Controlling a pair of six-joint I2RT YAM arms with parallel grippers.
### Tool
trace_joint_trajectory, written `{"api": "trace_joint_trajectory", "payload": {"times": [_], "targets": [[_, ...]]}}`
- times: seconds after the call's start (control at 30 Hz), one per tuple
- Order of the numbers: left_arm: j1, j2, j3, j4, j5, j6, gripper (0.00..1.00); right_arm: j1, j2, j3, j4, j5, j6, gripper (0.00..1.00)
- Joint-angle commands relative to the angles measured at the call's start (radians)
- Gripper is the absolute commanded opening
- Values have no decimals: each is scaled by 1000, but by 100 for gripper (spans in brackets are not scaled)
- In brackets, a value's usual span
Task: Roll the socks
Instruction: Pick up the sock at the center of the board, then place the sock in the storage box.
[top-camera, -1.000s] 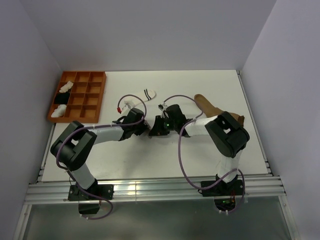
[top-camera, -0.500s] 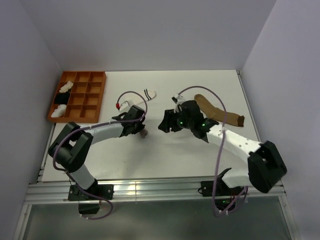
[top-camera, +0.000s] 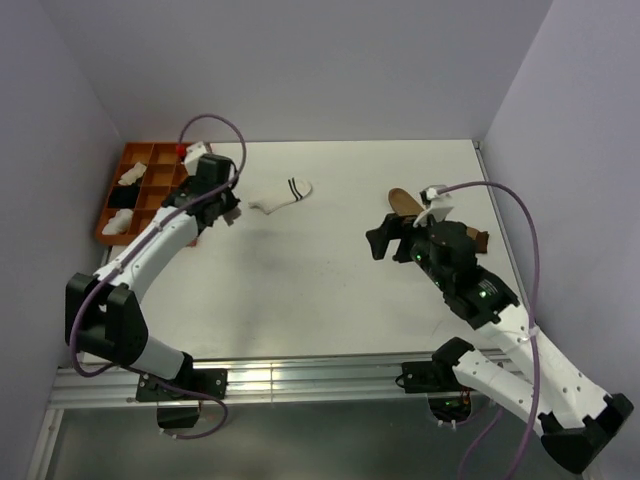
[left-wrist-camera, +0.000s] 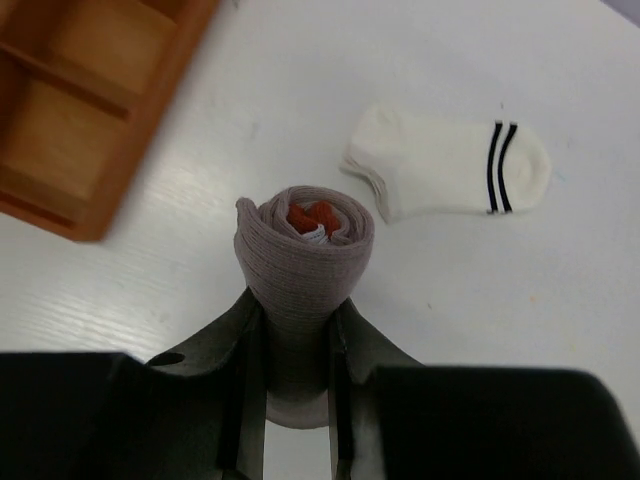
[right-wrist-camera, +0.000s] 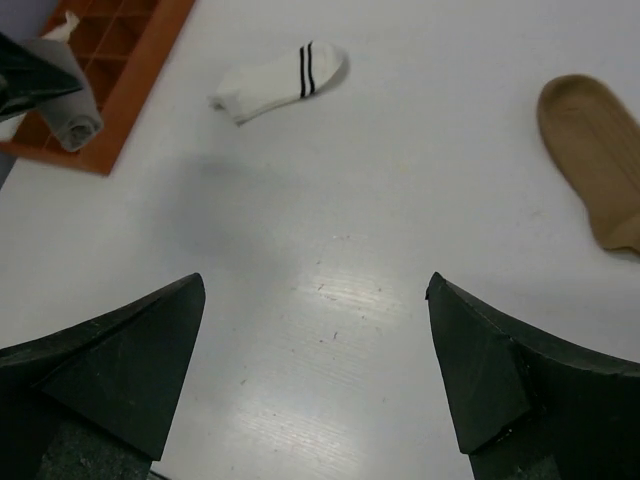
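My left gripper (left-wrist-camera: 297, 300) is shut on a rolled grey sock (left-wrist-camera: 305, 255) with red showing at the roll's core, and holds it above the table beside the wooden tray (left-wrist-camera: 95, 135). From above, the left gripper (top-camera: 222, 210) sits at the tray's right edge. A short white sock with dark stripes (top-camera: 283, 194) (left-wrist-camera: 450, 172) (right-wrist-camera: 280, 80) lies flat just past it. A tan-brown sock (top-camera: 405, 203) (right-wrist-camera: 595, 165) lies flat at the right. My right gripper (top-camera: 385, 238) (right-wrist-camera: 315, 285) hangs wide open over bare table, holding nothing.
The orange compartment tray (top-camera: 192, 160) (right-wrist-camera: 135, 95) stands at the table's back left. Its left column holds white bundles (top-camera: 131, 177) and a black bundle (top-camera: 121, 198). Walls close in on the left, back and right.
The left arm has carried the rolled grey sock from mid-table leftward to the tray. The right gripper let go, opened wide and drew back to the right.
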Motion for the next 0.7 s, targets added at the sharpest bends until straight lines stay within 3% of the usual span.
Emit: {"api": "trace_joint_trajectory", "payload": {"times": [0.0,0.23,0.4,0.67], "targets": [[127,-32,69,-19,82,206,0,-7,-72,31,-47,144,14,100],[459,44,121,79,291,300,0,-7,-97,-18,-14,116,14,100],[549,113,108,221,348,471,0,-7,-77,-27,-9,101,2,100],[688,210,57,350,361,498,0,-6,-59,-39,9,76,-12,100]]}}
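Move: The left hand already holds the rolled gray sock; the middle of the wooden tray lies about 28 cm to its left, 16 cm ahead and 15 cm below. In the tray, the black sock is roughly 39 cm left and 15 cm ahead, the nearer white bundle 39 cm left and 6 cm ahead. The striped white sock lies some 15 cm ahead, 11 cm right and 17 cm down. From the empty right hand the tray's middle is about 68 cm left, 31 cm ahead and 24 cm below. Keeping its pinch on the rolled gray sock, the left hand swings quickly left by about 24 cm and eases some 6 cm forward, from beside the tray to above it, first rising slightly, then sinking about 5 cm towards the empty cells with hardly any wrist turn. The right hand, empty and wide open, drifts about 2 cm to the right, turns slightly clockwise, rises a little and settles back down. ##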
